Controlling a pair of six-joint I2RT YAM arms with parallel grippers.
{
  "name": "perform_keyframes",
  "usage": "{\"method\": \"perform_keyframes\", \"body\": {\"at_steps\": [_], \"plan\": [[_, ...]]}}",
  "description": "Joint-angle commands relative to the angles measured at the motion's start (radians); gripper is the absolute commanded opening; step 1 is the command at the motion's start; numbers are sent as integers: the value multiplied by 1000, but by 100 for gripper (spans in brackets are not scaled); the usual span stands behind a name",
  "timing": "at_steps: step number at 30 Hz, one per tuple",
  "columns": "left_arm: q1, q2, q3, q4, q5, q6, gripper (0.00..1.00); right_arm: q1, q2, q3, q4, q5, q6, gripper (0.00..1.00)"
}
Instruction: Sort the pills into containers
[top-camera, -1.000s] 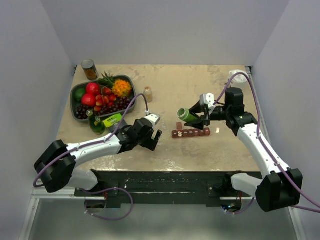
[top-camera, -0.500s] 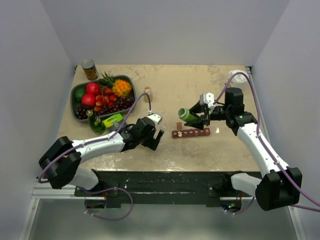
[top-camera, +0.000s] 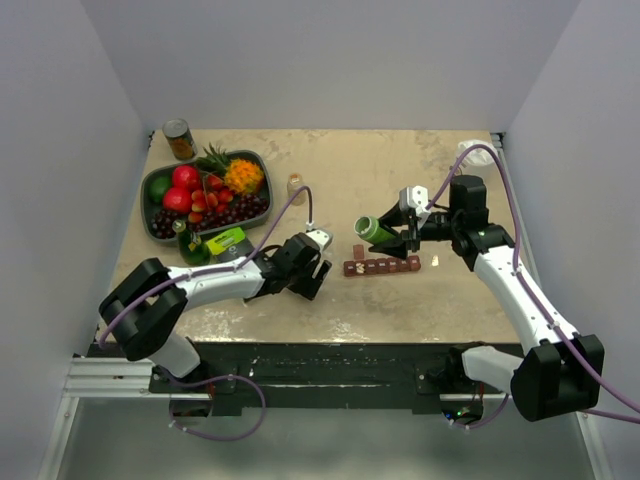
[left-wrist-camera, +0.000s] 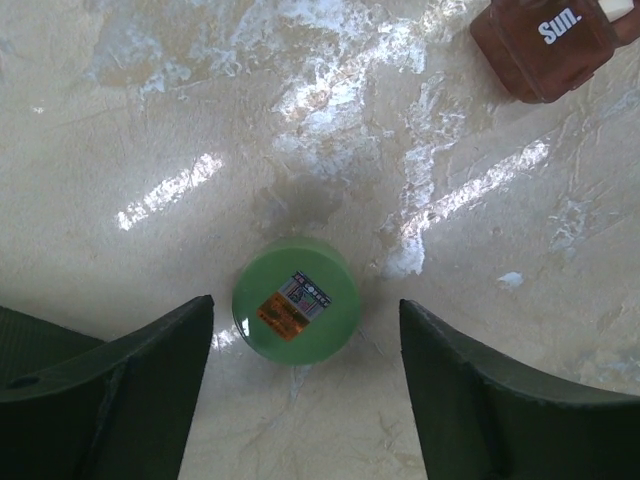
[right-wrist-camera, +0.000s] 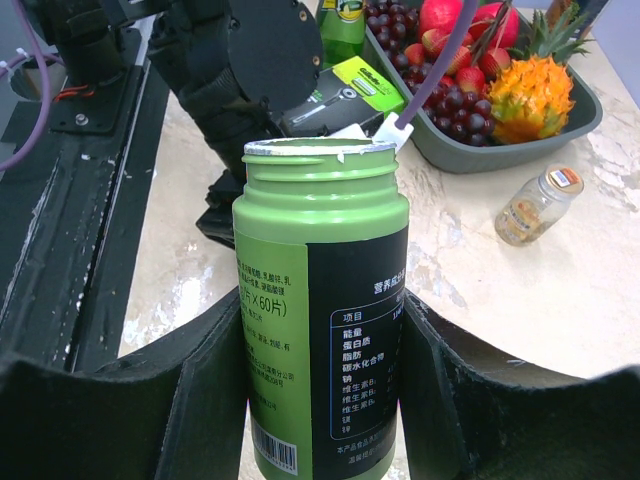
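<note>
The containers (top-camera: 382, 266) are a dark red-brown strip of small compartments lying mid-table; its "Sun." end (left-wrist-camera: 545, 40) shows in the left wrist view. My right gripper (top-camera: 397, 238) is shut on a green pill bottle (right-wrist-camera: 320, 300), uncapped and tilted, its mouth (top-camera: 364, 227) above the strip's left end. My left gripper (top-camera: 315, 272) hovers low just left of the strip, jaws open. A round green cap (left-wrist-camera: 296, 312) lies flat on the table between its fingers (left-wrist-camera: 130, 390), touching neither. I can make out a pale pill in the strip's left end.
A dark oval fruit tray (top-camera: 158, 181) sits at the back left, with a tin can (top-camera: 179, 139) behind it. A small glass jar (top-camera: 296, 188), a green glass bottle (top-camera: 190, 248) and a green box (top-camera: 226, 240) stand near the tray. A pale speck (top-camera: 434, 261) lies right of the strip.
My left arm has reached to the right, closer to the strip, and its jaws have narrowed a little around the cap. The right arm and bottle have stayed put.
</note>
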Motion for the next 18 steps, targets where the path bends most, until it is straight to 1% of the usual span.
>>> {"method": "perform_keyframes", "body": {"at_steps": [1,3,11,14,18], "plan": [[-3,24,44,17,-1,16,74,-6,-8,1,11,-42,-20,0],[-3,41,53,11,-11,14,71,-5,-8,1,11,-44,-22,0],[-3,87,78,-12,-41,13,67,-6,-7,1,9,-44,-22,0],[-3,95,81,-15,-45,13,62,-5,-7,1,9,-42,-23,0],[-4,107,85,-23,-47,14,60,-6,-8,0,11,-42,-23,0]]}}
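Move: The left hand is just above the green lid lying on the table: the lid is about 1 cm ahead, level left to right and some 2 cm below, between the open fingertips. The brown pill organizer's middle lies about 16 cm right of the hand and 5 cm ahead; the loose compartment is roughly 11 cm right and 9 cm ahead; the black box is some 11 cm left and 2 cm ahead. From the right hand, the lid is about 11 cm left, level fore and aft, and some 22 cm below. The left hand eases straight down over the green lid by just under 2 cm, slowing as it goes and creeping barely half a centimetre forward, while its fingers close about a quarter of the way, one on each side of the lid's rim, until the tips come right up to it. The right hand stays still in the air and keeps its grip round the open green pill bottle, mouth facing up, with no turn of the wrist. ##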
